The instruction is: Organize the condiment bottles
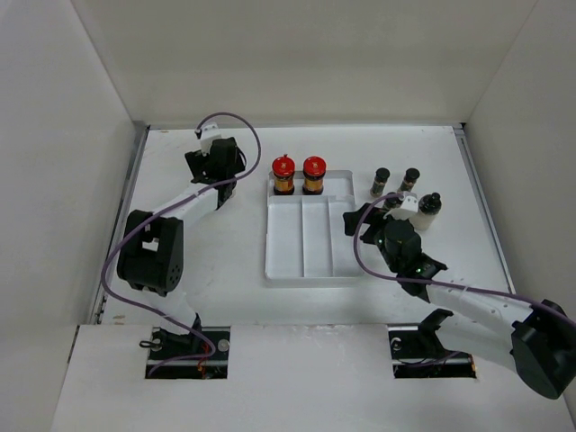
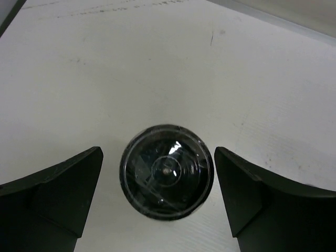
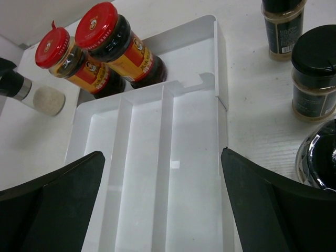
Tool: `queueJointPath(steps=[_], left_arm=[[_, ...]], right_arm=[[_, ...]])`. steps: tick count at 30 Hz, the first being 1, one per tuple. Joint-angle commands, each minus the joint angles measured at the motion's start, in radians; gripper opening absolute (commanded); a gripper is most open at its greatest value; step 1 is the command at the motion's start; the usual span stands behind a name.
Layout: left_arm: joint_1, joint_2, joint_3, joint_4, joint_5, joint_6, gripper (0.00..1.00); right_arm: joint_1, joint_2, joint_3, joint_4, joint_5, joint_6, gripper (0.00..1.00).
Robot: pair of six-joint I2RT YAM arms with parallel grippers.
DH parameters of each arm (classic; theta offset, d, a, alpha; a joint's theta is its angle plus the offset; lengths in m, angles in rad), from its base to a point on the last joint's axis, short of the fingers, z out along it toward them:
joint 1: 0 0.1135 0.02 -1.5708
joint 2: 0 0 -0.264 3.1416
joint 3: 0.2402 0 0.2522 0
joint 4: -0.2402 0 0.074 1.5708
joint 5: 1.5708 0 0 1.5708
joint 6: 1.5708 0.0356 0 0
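Note:
Two red-capped amber bottles (image 1: 283, 174) (image 1: 314, 174) stand in the back compartment of the white divided tray (image 1: 306, 256); they also show in the right wrist view (image 3: 60, 58) (image 3: 118, 44). Three slim dark bottles (image 1: 381, 181) (image 1: 409, 180) and a pale bottle with a black lid (image 1: 428, 207) stand right of the tray. My left gripper (image 1: 216, 162) is open at the far left, with a black-lidded bottle (image 2: 166, 170) between its jaws, untouched. My right gripper (image 1: 354, 219) is open and empty over the tray's right edge (image 3: 163, 155).
The tray's three long compartments (image 3: 147, 173) hold nothing. A pale-bodied bottle with a dark top (image 3: 37, 94) shows at the left edge of the right wrist view, partly cut off. White walls close in the table at the left, back and right.

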Motion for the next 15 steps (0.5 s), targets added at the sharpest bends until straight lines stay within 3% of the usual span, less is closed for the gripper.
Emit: queueJointPath(steps=[1, 6, 12, 15], left_arm=[[0.015, 0.024, 0.073, 0.036, 0.019, 0.023, 0.88], [0.010, 0.059, 0.087, 0.029, 0.019, 0.026, 0.77], [0.006, 0.010, 0.035, 0.039, 0.005, 0.011, 0.45], [-0.011, -0.073, 0.013, 0.039, -0.013, 0.010, 0.42]], right_arm=[[0.015, 0.002, 0.045, 0.060, -0.011, -0.012, 1.00], [0.015, 0.001, 0.045, 0.061, -0.011, -0.012, 1.00], [0.014, 0.006, 0.045, 0.061, -0.011, -0.012, 1.00], [0.015, 0.010, 0.044, 0.064, -0.012, -0.010, 1.00]])
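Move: The black-capped grinder bottle stands upright just ahead of the left hand, already between its open fingers: about 2 cm ahead, level sideways, its middle some 3 cm below. Of the two red-lidded jars, the near one is roughly 18 cm to the hand's right, the far one 26, both about 2 cm farther out. The white tray's middle lies 27 cm right and 12 cm back. From the right hand the bottle is about 45 cm left and 20 cm ahead. Both left fingers come onto the sides of the grinder bottle and pinch it at or just below its black cap, closing from wide open to a bit over half and stopping there. Before and as they shut, the hand slides about 1.5 cm forward around the bottle and settles about 1 cm lower, then eases back slightly, wrist held steady. ##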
